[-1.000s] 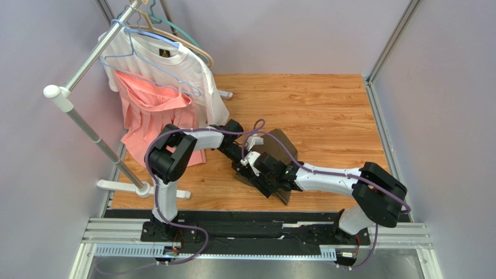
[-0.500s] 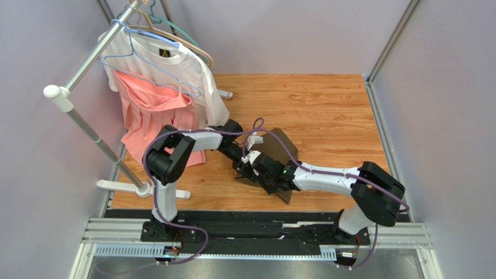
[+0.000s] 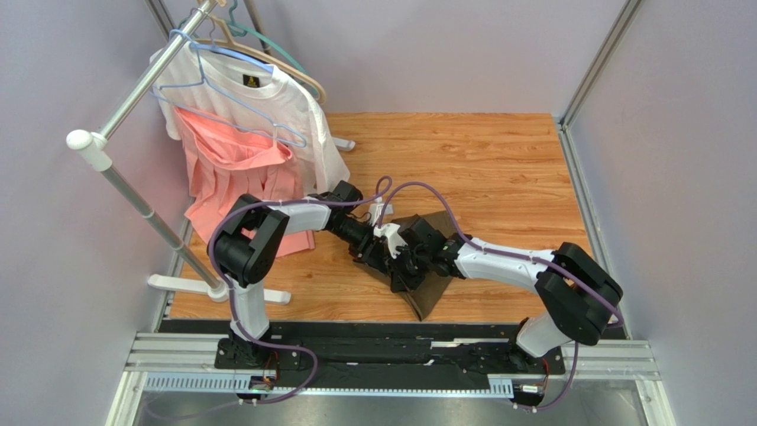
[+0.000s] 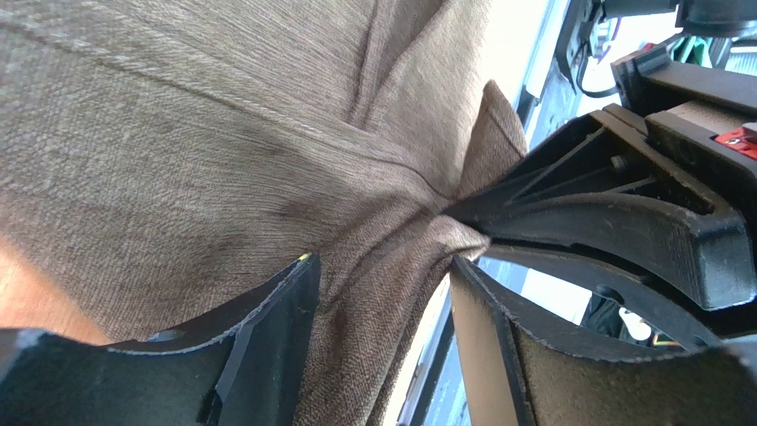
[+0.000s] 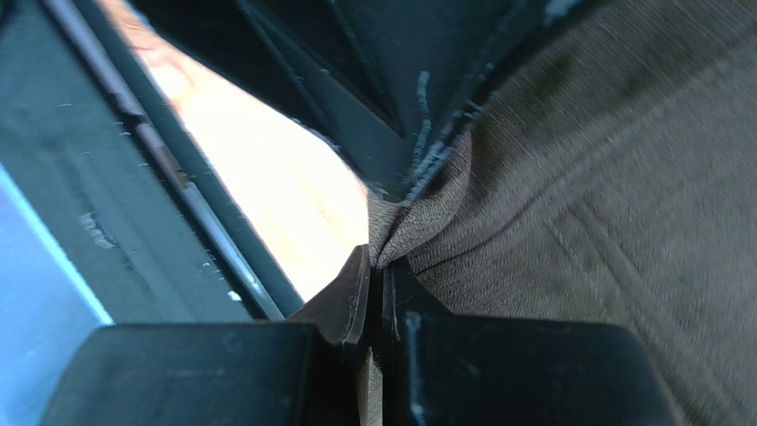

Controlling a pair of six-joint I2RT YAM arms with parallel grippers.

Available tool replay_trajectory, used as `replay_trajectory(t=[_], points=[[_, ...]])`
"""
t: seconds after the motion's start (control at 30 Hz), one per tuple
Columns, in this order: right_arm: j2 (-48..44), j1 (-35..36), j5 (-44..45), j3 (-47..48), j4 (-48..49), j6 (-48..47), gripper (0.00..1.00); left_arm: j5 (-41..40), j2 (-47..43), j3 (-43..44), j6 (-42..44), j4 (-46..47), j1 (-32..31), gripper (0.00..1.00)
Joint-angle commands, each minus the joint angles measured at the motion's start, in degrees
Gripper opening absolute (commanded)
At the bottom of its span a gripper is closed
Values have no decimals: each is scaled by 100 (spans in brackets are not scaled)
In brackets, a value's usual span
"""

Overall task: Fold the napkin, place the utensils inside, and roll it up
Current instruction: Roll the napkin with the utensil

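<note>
The napkin (image 3: 430,289), a dark olive-brown woven cloth, is bunched and pulled up into a tent on the wooden table (image 3: 498,169) between both arms. My right gripper (image 3: 397,266) is shut on a pinched corner of it; the right wrist view shows the jaws closed on the cloth (image 5: 604,177) at the right gripper's tip (image 5: 378,259). My left gripper (image 3: 379,252) is right beside it. In the left wrist view the left gripper (image 4: 382,275) stands open, with a fold of napkin (image 4: 222,133) hanging loosely between its fingers. The utensils are out of view.
A clothes rack stands at the left with a white T-shirt (image 3: 266,98) and a pink garment (image 3: 227,169); its foot (image 3: 218,288) rests on the table's near left. Metal rails (image 3: 391,355) run along the near edge. Grey walls close in the table.
My left gripper has opened and let go of the napkin. My right gripper has shut on the same corner, and the cloth is now pulled up into a peak.
</note>
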Motion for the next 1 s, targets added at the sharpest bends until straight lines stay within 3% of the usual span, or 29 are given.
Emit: replay_trajectory(t=[0.0,0.33,0.37,0.43,0.47,0.97], points=[[372,-433,-807,-87,-143,313,0,119,-479,-184,465,537,-174,71],[645,-828,-1177,-262,68,426,0,-372,-962,-606,44,1398,10,75],[671,-846,-1195,-271,68,461,0,-470,-1102,-693,-18,1512,28,80],[776,-881,-1221,-306,103,497,0,-706,-1244,-747,-229,1803,55,82],[820,-890,-1239,-324,121,549,0,-777,-1384,-773,-273,1891,55,97],[1313,-1040,-1257,-596,455,936,0,-1912,-2078,-1072,-879,2804,55,98]])
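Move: The napkin's rolled near-left edge is already pinched in the right hand's fingers, with the open napkin's middle about 5 cm ahead of that hand, 2 cm right; its near corner lies roughly 8 cm back and 3 cm right, its far corner some 14 cm ahead and 8 cm right. From the left hand, whose parted fingers straddle the same edge, the napkin's left tip is about 4 cm left and level fore and aft. All lie 0 to 2 cm below. The pinched napkin fold is drawn left by the right hand, then forward as well, some 5 cm in all, its shut fingers keeping hold while their tips swing up towards the left by nearly 20 degrees. The left hand slides forward and a little left, about 6 cm, over the napkin's left part, turning some 20 degrees counter-clockwise and spreading its fingers from part-open to wide. ##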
